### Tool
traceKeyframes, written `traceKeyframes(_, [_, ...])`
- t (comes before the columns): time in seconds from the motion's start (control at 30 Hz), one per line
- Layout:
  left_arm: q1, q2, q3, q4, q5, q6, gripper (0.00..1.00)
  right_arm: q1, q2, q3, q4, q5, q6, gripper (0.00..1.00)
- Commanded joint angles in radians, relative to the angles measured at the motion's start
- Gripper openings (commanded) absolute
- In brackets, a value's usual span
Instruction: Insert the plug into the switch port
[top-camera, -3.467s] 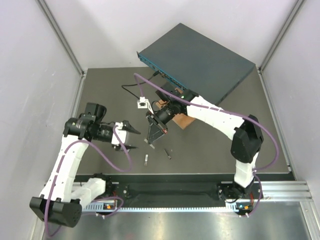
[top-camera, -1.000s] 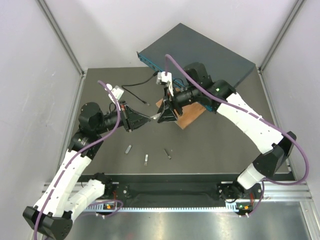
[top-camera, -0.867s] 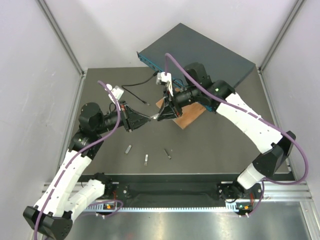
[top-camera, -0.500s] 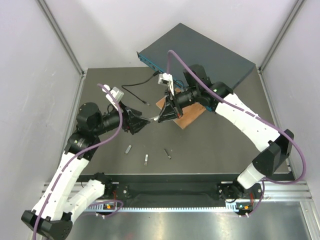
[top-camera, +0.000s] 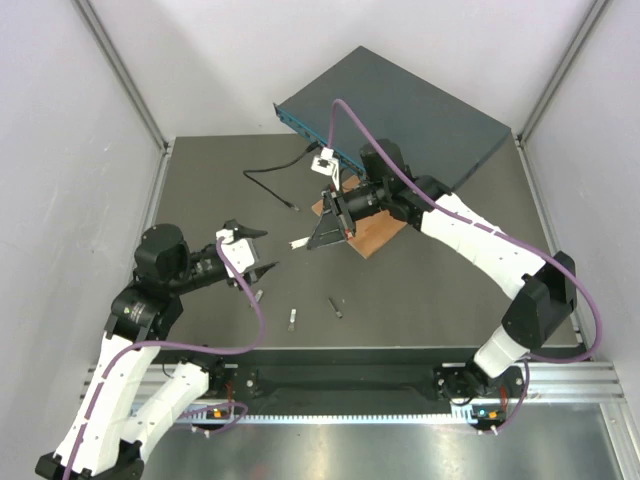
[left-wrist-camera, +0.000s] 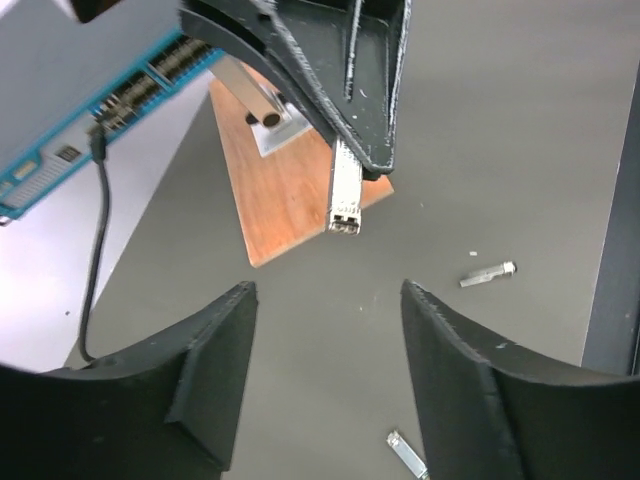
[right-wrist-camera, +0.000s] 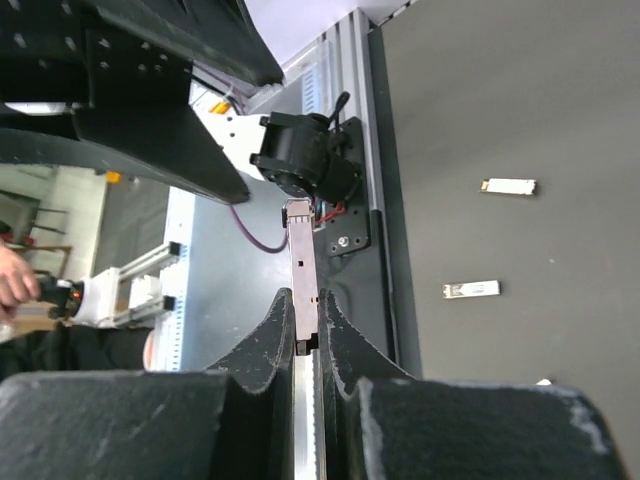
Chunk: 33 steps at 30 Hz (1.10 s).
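Note:
The plug (top-camera: 300, 243), a slim silver module, juts out from the tips of my right gripper (top-camera: 314, 240), which is shut on it above the mat. In the right wrist view the plug (right-wrist-camera: 301, 270) is pinched between the pads of that gripper (right-wrist-camera: 306, 296) and points away from the camera. My left gripper (top-camera: 257, 250) stands open and holds nothing, a short way to the left of the plug. Its wrist view shows the gripper (left-wrist-camera: 327, 290) below the hanging plug (left-wrist-camera: 345, 195). The switch (top-camera: 400, 120) lies at the back, its teal socket face (left-wrist-camera: 90, 100) turned toward the mat.
A thin wooden board (top-camera: 375, 232) lies under the right arm. Three loose silver modules (top-camera: 257, 296) (top-camera: 292, 318) (top-camera: 337, 307) rest on the mat near the front. A black cable (top-camera: 265, 185) runs from the switch face across the mat.
The plug has passed from my left gripper to my right, which has shut on it. My left gripper has opened and drawn back to the left and nearer the front.

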Motion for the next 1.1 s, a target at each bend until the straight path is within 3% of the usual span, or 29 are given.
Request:
traceKeyframes(0.0, [-0.002,0.007,-0.031,0.015,0.014,0.076,0.63,0.021,0.015,-0.015,0.139,-0.017,0.114,0.00])
traceKeyframes(0.57, [-0.004,0.049,-0.077,0.029,0.033,0.154,0.42,0.071,0.089,-0.006,0.210,0.015,0.227,0.00])
traceKeyframes(1.07, [-0.004,0.085,-0.078,-0.031,0.025,0.251,0.41,0.078,0.107,0.001,0.219,0.012,0.250,0.00])
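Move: The right gripper already holds the plug. From the left hand the plug's middle is about 7 cm to the right, 3 cm ahead and 3 cm lower. Roughly 28 cm below the left hand lie two loose modules, the near one about 5 cm back and 3 cm right, the right-hand one 4 cm back and 14 cm right. From the right hand, the open left gripper is about 9 cm to the left, 3 cm back and 2 cm higher. Lower the left gripper about 5 cm, easing it some 2 cm forward, dipping its fingertips slightly and closing them only partway, to bring the gap level with the plug's free end. Meanwhile carry the plug about 3.5 cm left and a little down with the right gripper, fingers kept shut on it and rolling about 10 degrees, then hold it still there. ##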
